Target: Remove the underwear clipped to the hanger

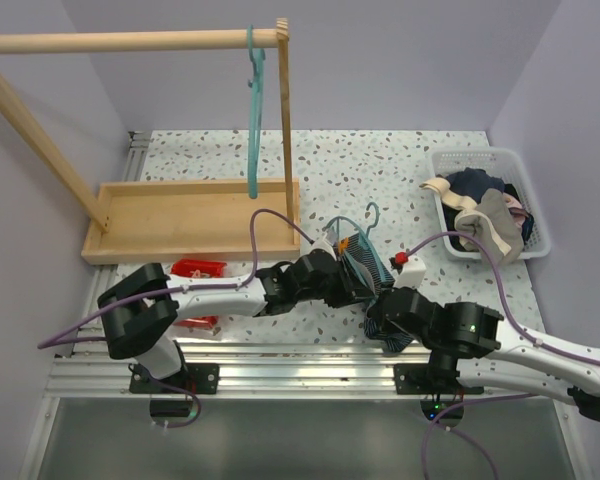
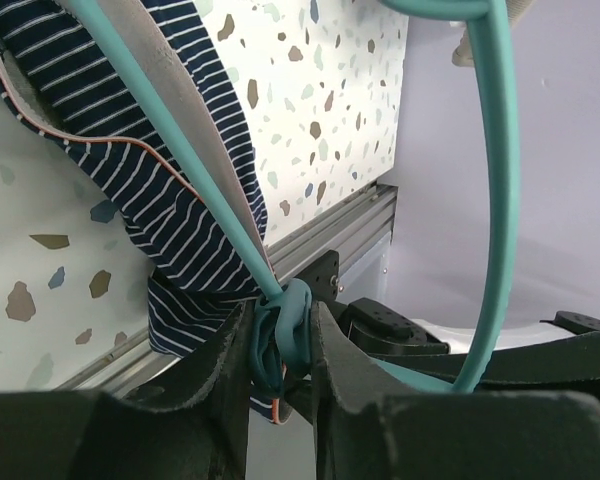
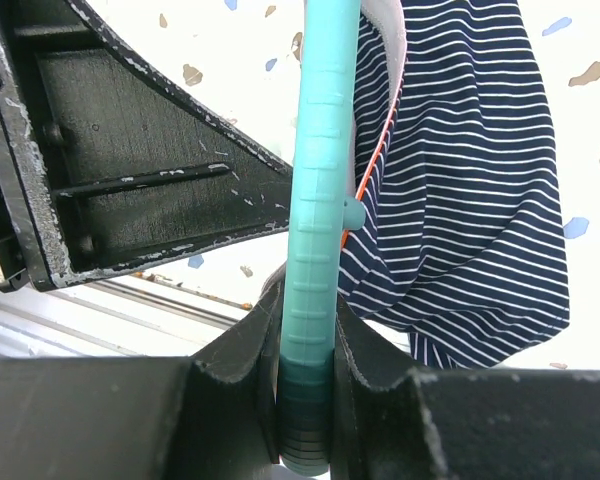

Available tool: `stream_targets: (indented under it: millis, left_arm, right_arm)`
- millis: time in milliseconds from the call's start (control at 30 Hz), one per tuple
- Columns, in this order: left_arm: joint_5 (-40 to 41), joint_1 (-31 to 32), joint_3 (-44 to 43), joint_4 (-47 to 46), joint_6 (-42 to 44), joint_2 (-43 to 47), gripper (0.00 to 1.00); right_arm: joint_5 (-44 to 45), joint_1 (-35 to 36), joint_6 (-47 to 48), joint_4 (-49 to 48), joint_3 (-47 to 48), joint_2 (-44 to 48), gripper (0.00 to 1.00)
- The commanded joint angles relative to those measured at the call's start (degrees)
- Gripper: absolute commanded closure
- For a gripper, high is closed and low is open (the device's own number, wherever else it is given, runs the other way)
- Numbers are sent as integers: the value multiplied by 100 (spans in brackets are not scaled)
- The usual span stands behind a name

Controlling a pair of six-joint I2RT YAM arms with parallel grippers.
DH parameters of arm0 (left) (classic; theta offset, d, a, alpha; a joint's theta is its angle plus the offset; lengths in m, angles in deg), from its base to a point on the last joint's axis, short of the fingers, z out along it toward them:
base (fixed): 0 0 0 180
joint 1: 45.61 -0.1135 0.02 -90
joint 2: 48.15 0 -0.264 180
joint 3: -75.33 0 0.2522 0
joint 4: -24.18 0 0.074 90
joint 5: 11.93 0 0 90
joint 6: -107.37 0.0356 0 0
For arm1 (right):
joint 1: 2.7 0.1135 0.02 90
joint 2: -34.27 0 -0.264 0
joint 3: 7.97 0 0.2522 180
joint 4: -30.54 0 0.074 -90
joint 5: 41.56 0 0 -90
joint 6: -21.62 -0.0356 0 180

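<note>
A teal hanger (image 1: pixel 365 250) lies low over the table's front middle, held between both arms. The navy underwear (image 1: pixel 363 262) with thin pale stripes hangs from it. My left gripper (image 1: pixel 348 270) reaches in from the left. In the left wrist view its jaws (image 2: pixel 283 350) press on a teal clip (image 2: pixel 292 325), which is held open and doesn't pinch the striped underwear (image 2: pixel 170 210). My right gripper (image 1: pixel 384 306) comes from the right and below. The right wrist view shows it (image 3: pixel 308 390) shut on the ridged hanger bar (image 3: pixel 315 220), with the underwear (image 3: pixel 460 190) draped to its right.
A second teal hanger (image 1: pixel 254 110) hangs from the wooden rail (image 1: pixel 120 41) over the wooden tray base (image 1: pixel 180 215). A white basket (image 1: pixel 536 225) with clothes stands at the right. A red tray (image 1: pixel 195 268) lies by the left arm.
</note>
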Motion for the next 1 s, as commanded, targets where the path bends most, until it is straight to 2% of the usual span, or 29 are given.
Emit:
stream_targets:
  millis: [0,167,300,400,500,600,667,700,800,967]
  left_arm:
    - [-10,2,94,2,69,229,100]
    - [279,2,375,46,25,667,100]
    - [920,-94,823,-252,-98,1589,100]
    - [825,-226,754,1,68,1846,100]
    - [527,-235,630,808,568,1978,100]
    - [376,-226,1033,1317,1008,2223,100]
    - [674,-226,1455,1802,1176,2434,100]
    - [884,-226,1604,2344,1202,2696,100]
    - [1622,-323,2359,2988,1211,3269,100]
    - [2397,-393,2432,4104,1132,3866,100]
  right_arm:
    - [268,38,-19,-82,272,73,100]
    - [338,29,-71,84,281,126,100]
    - [400,29,-212,313,246,205,100]
    - [479,29,-317,418,219,293,100]
    - [584,29,-353,541,281,381,100]
    - [585,38,-291,533,307,451,100]
    - [550,29,-256,533,342,504,100]
    - [550,29,-273,550,351,521,100]
    - [514,29,-230,542,369,618,100]
    - [453,29,-186,586,369,636,100]
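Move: The left fingers already pinch a teal peg at the hanger. The red peg box lies about 40 cm to this hand's left, some 4 cm farther out and 12 cm below; the rack's wooden tray is roughly 42 cm left, 20 cm farther out and 12 cm lower. The striped underwear hangs just 2 cm to its right, around 6 cm below. From the right hand, underwear is 3 cm ahead, 2 cm left, 6 cm below; the box about 45 cm left, 3 cm ahead, 12 cm lower. Leftward and up, slowly at first, the left hand draws the pinched peg clear of the hanger, rising about 6 cm, then sweeps fast to the left and down towards the red box, some 21 cm left in all, ending 8 cm lower, rolling about 30 degrees with fingers still shut. The right hand keeps its grip on the hanger, easing 2 cm right. ##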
